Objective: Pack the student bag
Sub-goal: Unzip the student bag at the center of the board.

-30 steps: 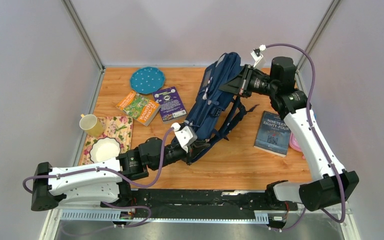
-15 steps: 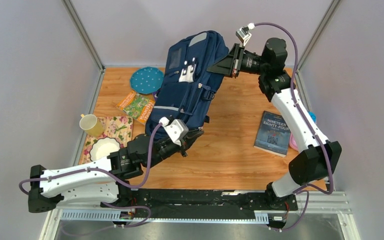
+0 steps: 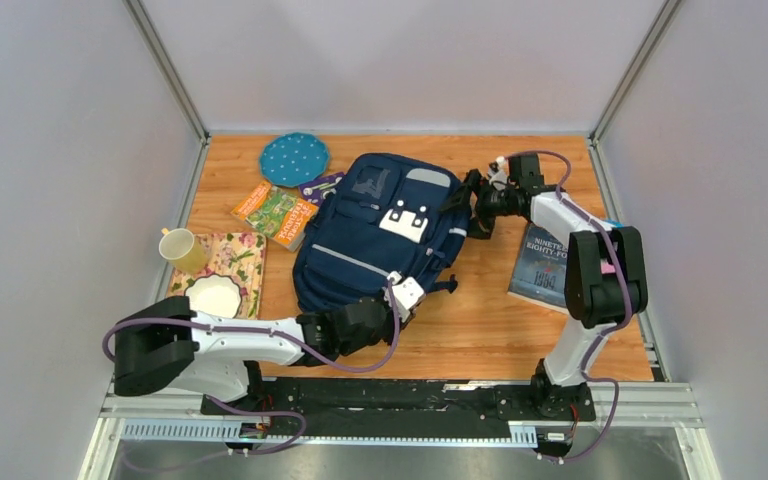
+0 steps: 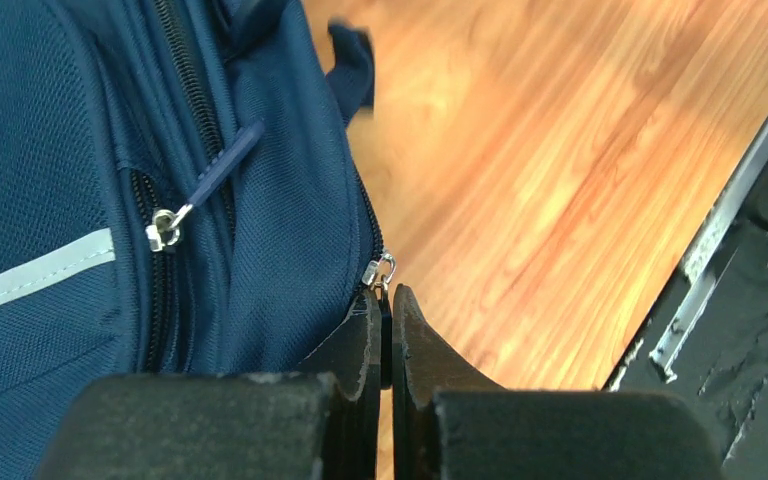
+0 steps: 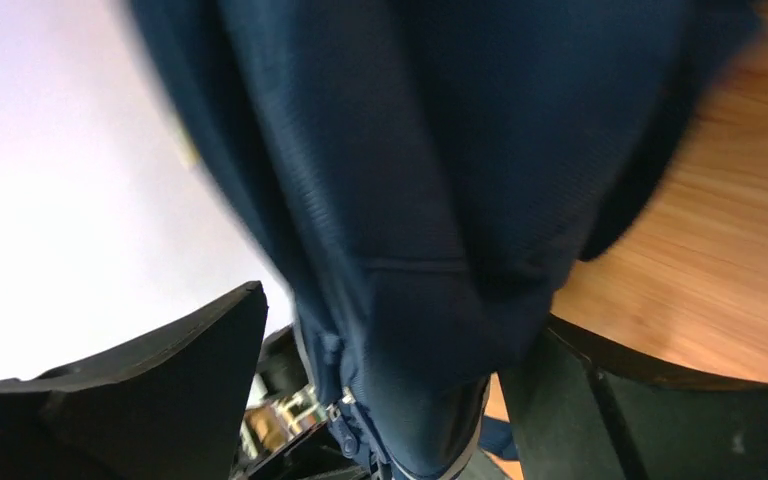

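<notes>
The navy student bag (image 3: 360,240) lies flat on the wooden table with its front up, showing the grey stripe and white patch. My left gripper (image 3: 401,298) is at the bag's near right corner. In the left wrist view the gripper (image 4: 387,303) is shut on a dark zipper pull just below its silver ring (image 4: 381,270). My right gripper (image 3: 473,201) is low at the bag's far right edge. In the right wrist view its fingers (image 5: 180,380) stand wide apart, and the blurred bag fabric (image 5: 430,200) hangs loosely between them.
A teal dotted plate (image 3: 294,158) and two books (image 3: 276,213) lie left of the bag, with a purple book (image 3: 322,186) partly under it. A yellow mug (image 3: 182,248) and a white bowl (image 3: 212,296) on a floral mat (image 3: 240,255) sit at the left. A dark book (image 3: 540,265) lies right.
The bag, held up in the air by both grippers, has come down flat onto the table. The right gripper has opened and let go of it. Both arms have lowered.
</notes>
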You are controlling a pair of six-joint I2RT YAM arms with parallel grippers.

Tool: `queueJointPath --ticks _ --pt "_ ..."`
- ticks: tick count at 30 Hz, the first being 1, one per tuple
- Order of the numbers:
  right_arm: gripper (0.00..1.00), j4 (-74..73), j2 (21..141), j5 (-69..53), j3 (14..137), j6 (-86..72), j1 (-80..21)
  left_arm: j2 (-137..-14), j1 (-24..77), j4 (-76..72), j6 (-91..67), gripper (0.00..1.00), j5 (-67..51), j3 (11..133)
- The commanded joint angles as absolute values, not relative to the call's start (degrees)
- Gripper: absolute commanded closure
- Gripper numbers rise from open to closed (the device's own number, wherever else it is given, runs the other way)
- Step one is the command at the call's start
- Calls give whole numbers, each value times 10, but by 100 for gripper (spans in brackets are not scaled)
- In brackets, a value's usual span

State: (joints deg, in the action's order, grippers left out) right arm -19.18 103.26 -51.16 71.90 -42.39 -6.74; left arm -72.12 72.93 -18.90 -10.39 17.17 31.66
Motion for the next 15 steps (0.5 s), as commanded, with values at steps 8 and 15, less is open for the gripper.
queueJointPath --ticks 8,15 --pt "11 -266 712 -76 540 -377 -58 -780 751 -308 -200 100 116 323" --pt "10 -165 567 -278 337 -490 -69 -795 752 -303 -194 100 98 346"
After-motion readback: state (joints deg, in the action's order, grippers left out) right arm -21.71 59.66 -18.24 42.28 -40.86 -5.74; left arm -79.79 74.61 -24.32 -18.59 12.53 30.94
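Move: The bag's middle lies about 15 cm to the right hand's left and 6 cm back, some 6 cm below it; the bag's edge is still between its open fingers. From that hand the Nineteen Eighty-Four book is about 16 cm right and 12 cm back, some 14 cm lower. The left fingers already pinch a small zip pull at the bag's near right side, with the bag's middle about 16 cm ahead and 4 cm left, roughly level. The bag comes free of the already open right fingers as that hand backs off some 9 cm to the right and 9 cm back towards its base. It first dips about 4 cm, then climbs to its starting height, the wrist turning some 25 degrees clockwise, fingers wide. The left hand keeps its pinch on the zip pull, sinking about 3.5 cm and easing back and right 2 to 3 cm each. ##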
